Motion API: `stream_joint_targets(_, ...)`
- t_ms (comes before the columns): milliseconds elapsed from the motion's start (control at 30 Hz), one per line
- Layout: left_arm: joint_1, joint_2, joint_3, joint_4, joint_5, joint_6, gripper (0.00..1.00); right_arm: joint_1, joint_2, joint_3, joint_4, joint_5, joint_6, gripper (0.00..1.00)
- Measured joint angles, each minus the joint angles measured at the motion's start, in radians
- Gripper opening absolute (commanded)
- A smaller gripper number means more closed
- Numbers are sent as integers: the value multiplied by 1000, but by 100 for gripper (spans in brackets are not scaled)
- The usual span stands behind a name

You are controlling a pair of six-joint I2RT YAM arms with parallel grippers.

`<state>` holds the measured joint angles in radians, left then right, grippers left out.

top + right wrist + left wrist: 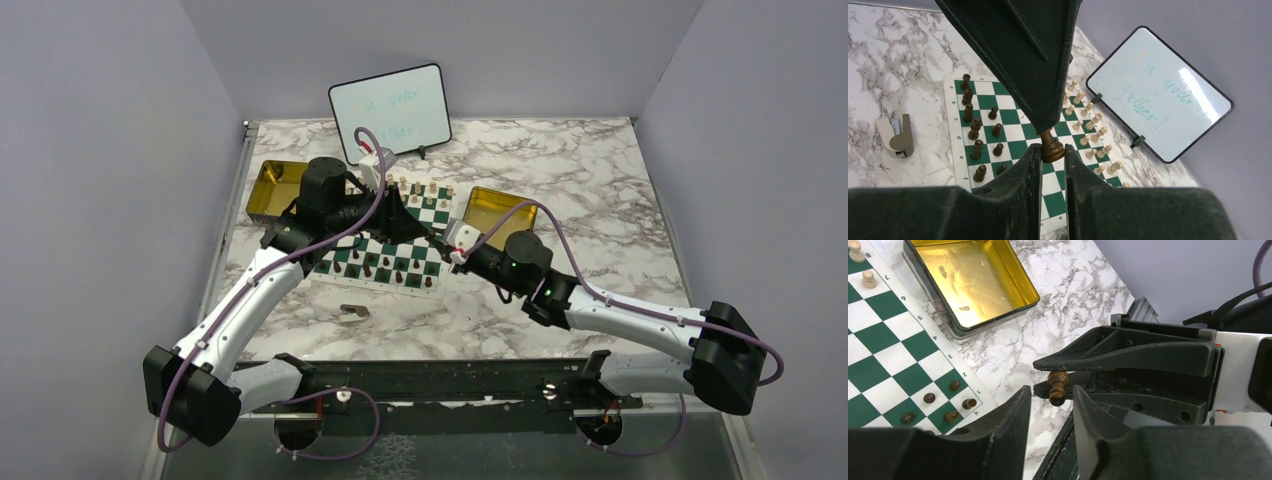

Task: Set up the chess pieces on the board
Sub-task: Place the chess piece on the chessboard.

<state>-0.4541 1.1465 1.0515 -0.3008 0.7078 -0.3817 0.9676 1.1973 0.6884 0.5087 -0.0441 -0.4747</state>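
Note:
A dark brown chess piece (1051,146) hangs in the air above the board (1013,117), with my right gripper (1052,149) shut on its base. From the other side, my left gripper (1050,390) stands open with the piece's head (1058,395) between its fingertips and a gap on both sides. In the top view the two grippers meet over the board (352,268) near its right side. Dark pieces (975,131) fill the near rows and light tan pieces (1088,126) the far rows.
A gold tin (275,188) lies left of the board and another gold tin (495,210) right of it, empty in the left wrist view (973,280). A whiteboard (390,108) stands behind. A brownish-grey stapler (353,312) lies on the marble in front.

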Motion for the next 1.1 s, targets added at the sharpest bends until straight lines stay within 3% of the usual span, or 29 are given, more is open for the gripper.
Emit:
stream_joint_targets(200, 0, 3, 0, 1, 2, -1, 24, 0, 5, 0, 0, 2, 14, 7)
stream_joint_targets(333, 0, 6, 0, 1, 8, -6, 31, 0, 5, 0, 0, 3, 22, 7)
stream_joint_targets(433, 0, 11, 0, 2, 13, -12, 31, 0, 6, 0, 0, 4, 29, 7)
stream_joint_targets(667, 0, 24, 0, 4, 27, -22, 5, 0, 14, 0, 0, 7, 38, 10)
stream_joint_targets(833, 0, 26, 0, 6, 28, -26, 3, 0, 15, 0, 1, 14, 63, 33)
stream_joint_targets(900, 0, 26, 0, 5, 26, -25, 3, 0, 15, 0, 2, 14, 78, 49)
stream_joint_targets(1033, 0, 34, 17, -41, -20, -6, 3, 0, -10, -14, 0, 16, 110, 62)
stream_joint_targets(1067, 0, 44, 29, -61, -42, 6, 3, 0, -26, -24, -1, 16, 114, 86)
stream_joint_targets(1100, 0, 53, 40, -76, -57, 18, 3, 0, -46, -37, -4, 15, 119, 98)
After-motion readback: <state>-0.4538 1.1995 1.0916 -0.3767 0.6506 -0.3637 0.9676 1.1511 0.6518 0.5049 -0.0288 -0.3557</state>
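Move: The dark chess piece sits between my left hand's parted fingertips, about 1 cm to the right of that hand's point and level with it, still gripped by my right hand. For the right hand, the receiving left fingertips are about 1 cm to its left. From the left hand, the chessboard's middle lies some 9 cm ahead, 10 cm left and 20 cm below; the right gold tray lies some 10 cm ahead, 16 cm right and equally low. I take the chess piece over in mid-air: my left hand almost holds its place, sinking about half a centimetre as its fingers shut on the piece from either side, while my right hand keeps its grip and eases down with it. Then my right fingers open wide and draw about 1 cm back and to the right, and my left hand sets off down and forward with the piece, about 1.5 cm. ##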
